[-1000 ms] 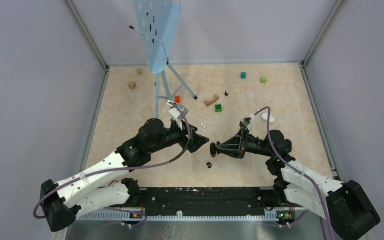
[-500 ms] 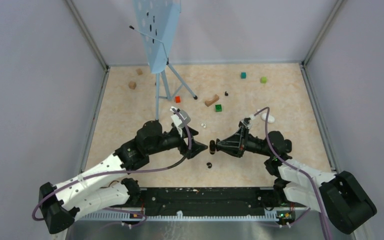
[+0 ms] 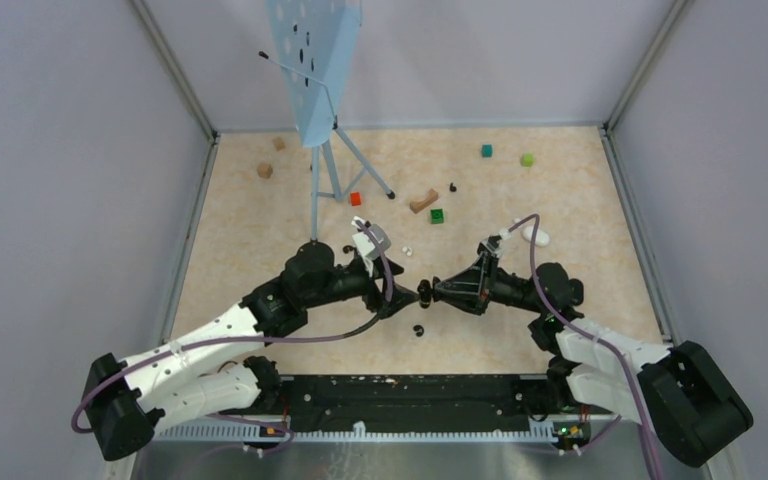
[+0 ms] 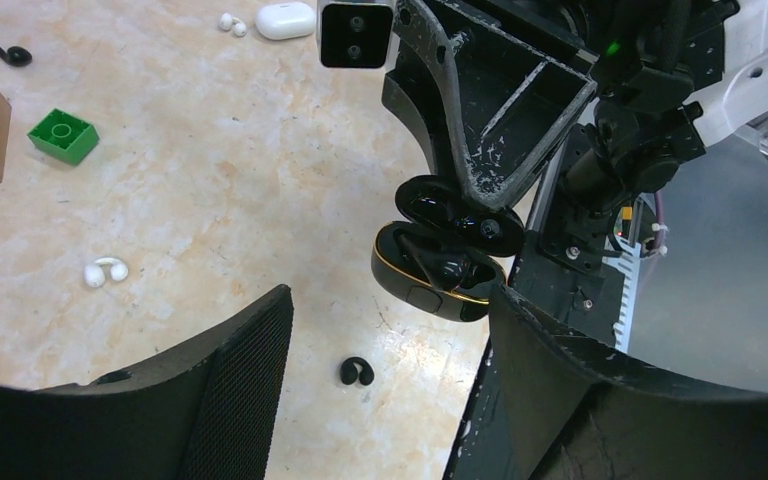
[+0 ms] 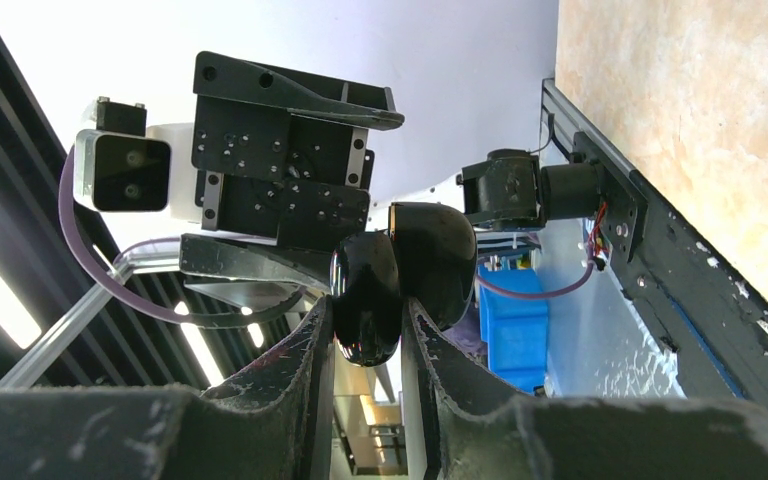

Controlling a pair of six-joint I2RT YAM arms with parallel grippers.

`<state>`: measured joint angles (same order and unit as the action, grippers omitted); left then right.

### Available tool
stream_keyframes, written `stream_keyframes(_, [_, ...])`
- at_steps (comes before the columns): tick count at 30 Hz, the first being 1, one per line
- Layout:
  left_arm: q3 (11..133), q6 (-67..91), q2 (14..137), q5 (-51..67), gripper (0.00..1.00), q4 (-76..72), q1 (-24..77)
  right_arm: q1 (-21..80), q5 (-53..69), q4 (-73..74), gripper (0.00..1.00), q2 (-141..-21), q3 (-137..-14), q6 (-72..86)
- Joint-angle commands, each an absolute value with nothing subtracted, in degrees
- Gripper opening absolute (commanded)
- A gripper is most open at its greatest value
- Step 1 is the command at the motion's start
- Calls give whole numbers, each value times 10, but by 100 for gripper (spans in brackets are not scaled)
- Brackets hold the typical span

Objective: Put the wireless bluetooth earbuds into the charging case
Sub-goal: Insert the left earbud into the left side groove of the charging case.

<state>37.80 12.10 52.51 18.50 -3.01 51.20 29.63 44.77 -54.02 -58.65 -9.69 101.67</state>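
My right gripper is shut on a glossy black charging case and holds it open in the air over the table's middle. In the left wrist view the case shows a gold rim and a dark inside; I cannot tell if a bud sits in it. My left gripper is open, its right finger close beside the case. A black earbud lies on the table below. White earbuds lie to the left, and another black earbud lies far back.
A white case and two white buds lie behind the right arm. A green brick, wooden block, red cube and a blue perforated panel on a tripod stand further back. A black rail runs along the near edge.
My left gripper has turned a little beside the held case, and the jaws have narrowed slightly. The right gripper stayed in place with the case.
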Motion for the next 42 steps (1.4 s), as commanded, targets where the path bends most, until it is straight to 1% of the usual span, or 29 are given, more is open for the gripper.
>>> stream_keyframes(1, [379,113,530,190,76,-81,512,300,439,-565,0,-577,-100,1020])
stream_keyframes(20, [389,103,554,193,73,-101,512,300,435,-556,0,-564,-93,1014])
stream_keyframes(25, [390,102,562,189,66,-103,512,301,434,-553,0,-560,-94,1014])
stream_keyframes(34, [392,113,565,199,57,-128,512,301,434,-542,0,-553,-94,1008])
stream_keyframes(42, [398,116,577,202,55,-138,512,300,434,-537,0,-551,-96,1007])
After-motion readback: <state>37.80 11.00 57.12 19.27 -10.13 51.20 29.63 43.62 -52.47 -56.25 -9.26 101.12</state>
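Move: The open charging case, with an earbud already lying in it, is held out in front of the left hand's open fingers: about 3 cm to that hand's right, 2 cm back and perhaps 1 cm lower. The loose black earbud lies on the table some 22 cm below the left hand, about level with it and 2 cm right; the white earbuds lie about 19 cm ahead of the hand on the same table. From the right hand, which grips the case, its middle is about 2 cm to the left. The left hand, pointing right, creeps about 1.5 cm to the right along the case's front and about 1 cm forward, bobbing slightly up and down with hardly any turn, while from midway on its wide-open fingers close to about half open and the rear fingertip comes across the case opening beside the earbud. The right hand keeps its grip and holds the case almost still for it; whether the left fingertip already touches the earbud or rim can't be made out. ##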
